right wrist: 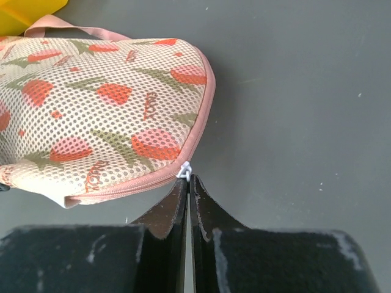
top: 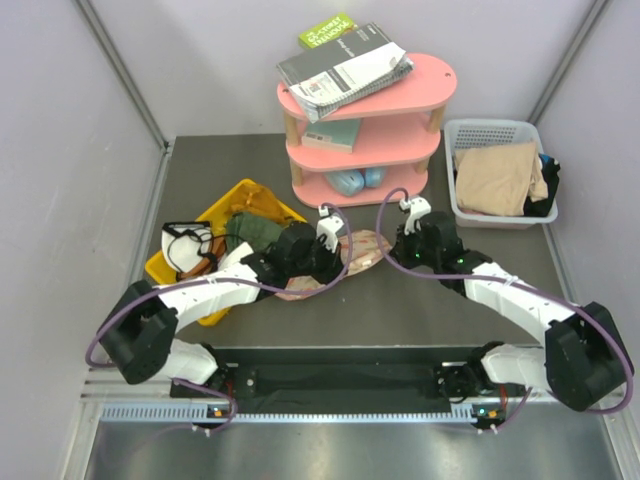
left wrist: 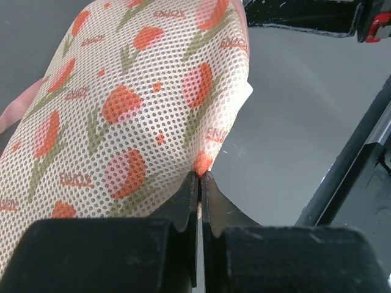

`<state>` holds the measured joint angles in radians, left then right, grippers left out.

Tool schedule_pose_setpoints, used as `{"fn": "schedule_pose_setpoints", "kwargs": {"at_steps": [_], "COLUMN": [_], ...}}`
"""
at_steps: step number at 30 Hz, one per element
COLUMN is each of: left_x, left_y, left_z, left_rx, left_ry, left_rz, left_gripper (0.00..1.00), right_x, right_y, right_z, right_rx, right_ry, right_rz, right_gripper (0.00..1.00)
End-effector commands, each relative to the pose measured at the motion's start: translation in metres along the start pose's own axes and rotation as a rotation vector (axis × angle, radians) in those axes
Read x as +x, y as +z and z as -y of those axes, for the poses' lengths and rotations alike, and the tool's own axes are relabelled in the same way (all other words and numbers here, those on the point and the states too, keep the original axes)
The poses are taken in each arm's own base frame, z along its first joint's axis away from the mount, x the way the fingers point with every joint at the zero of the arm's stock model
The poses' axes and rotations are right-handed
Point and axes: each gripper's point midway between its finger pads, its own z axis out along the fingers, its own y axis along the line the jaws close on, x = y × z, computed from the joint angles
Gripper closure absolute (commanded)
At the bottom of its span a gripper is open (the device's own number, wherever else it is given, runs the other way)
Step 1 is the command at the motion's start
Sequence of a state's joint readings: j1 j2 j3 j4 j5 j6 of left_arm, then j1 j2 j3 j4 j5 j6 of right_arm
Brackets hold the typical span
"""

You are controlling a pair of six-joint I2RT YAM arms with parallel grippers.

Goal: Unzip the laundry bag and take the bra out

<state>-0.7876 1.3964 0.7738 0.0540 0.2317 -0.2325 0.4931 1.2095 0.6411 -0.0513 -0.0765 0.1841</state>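
The laundry bag (top: 362, 250) is held up above the dark table between my two grippers, a cream mesh pouch with red fruit print and pink trim. My left gripper (left wrist: 200, 176) is shut on the bag's (left wrist: 122, 110) near edge, pinching a fold of fabric. From the other side my right gripper (right wrist: 188, 178) is shut on the small silver zipper pull (right wrist: 184, 170) at the bag's (right wrist: 104, 116) pink zipper seam. The zipper looks closed along the visible seam. A thin pink strap (right wrist: 73, 29) trails off the bag's far side. The bra is hidden.
A yellow bin (top: 262, 193) with an olive cloth (top: 255, 228) and cables sits behind the left arm. A pink shelf (top: 365, 130) carrying books stands at the back centre. At the back right, a white basket (top: 490, 127) holds a beige cloth (top: 495, 175).
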Motion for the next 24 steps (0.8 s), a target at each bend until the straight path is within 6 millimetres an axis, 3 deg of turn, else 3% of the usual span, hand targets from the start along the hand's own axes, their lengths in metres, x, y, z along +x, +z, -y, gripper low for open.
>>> {"fn": "schedule_pose_setpoints", "kwargs": {"at_steps": [1,7,8,15,21,24], "left_x": [-0.001,-0.005,-0.014,-0.047,-0.037,-0.023], "left_y": [-0.008,0.008,0.011,0.043,0.051,0.042], "left_z": [0.005,0.008,0.011,0.016,-0.004,-0.007], "left_rx": [0.024,0.065,0.075,0.126,0.038,0.022], "left_ry": [-0.005,0.021,0.032,0.096,0.121,0.101], "left_rz": [0.022,0.022,0.036,0.062,0.048,0.029], "left_gripper": [1.0,1.0,1.0,1.0,1.0,1.0], "right_x": [-0.012,-0.011,-0.004,-0.009,-0.001,0.008], "right_y": [0.0,-0.016,-0.021,-0.055,-0.06,-0.053], "right_z": [0.009,0.016,0.018,0.032,0.022,0.002], "right_rx": [0.028,0.086,0.101,0.219,0.184,0.098], "right_ry": [-0.004,0.032,0.04,0.092,0.11,0.11], "right_rz": [0.023,-0.005,-0.035,-0.039,-0.06,-0.084], "right_gripper": [1.0,1.0,1.0,1.0,1.0,1.0]}}
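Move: The zipper pull is already pinched in the right fingers, at the rounded right end of the laundry bag, whose middle lies about 12 cm to their left and 1 cm nearer the base. From the right hand the pink shelf stands some 17 cm ahead and 6 cm left, the white basket about 20 cm ahead and 25 cm right. From the left hand, shut on the bag's near edge, the pull is roughly 10 cm right and 4 cm ahead. Keeping its pinch on the zipper pull, the right hand draws it about 4.5 cm to the right and 3 cm back, dipping a little before rising to some 2 cm above its start, while the wrist turns about 10 degrees clockwise and tips slightly down. The left hand keeps its shut grip on the bag's near edge and, after a brief pause, follows about 4.5 cm to the right and 3 cm forward, so the two hands swing past one another fore and aft instead of spreading apart. ##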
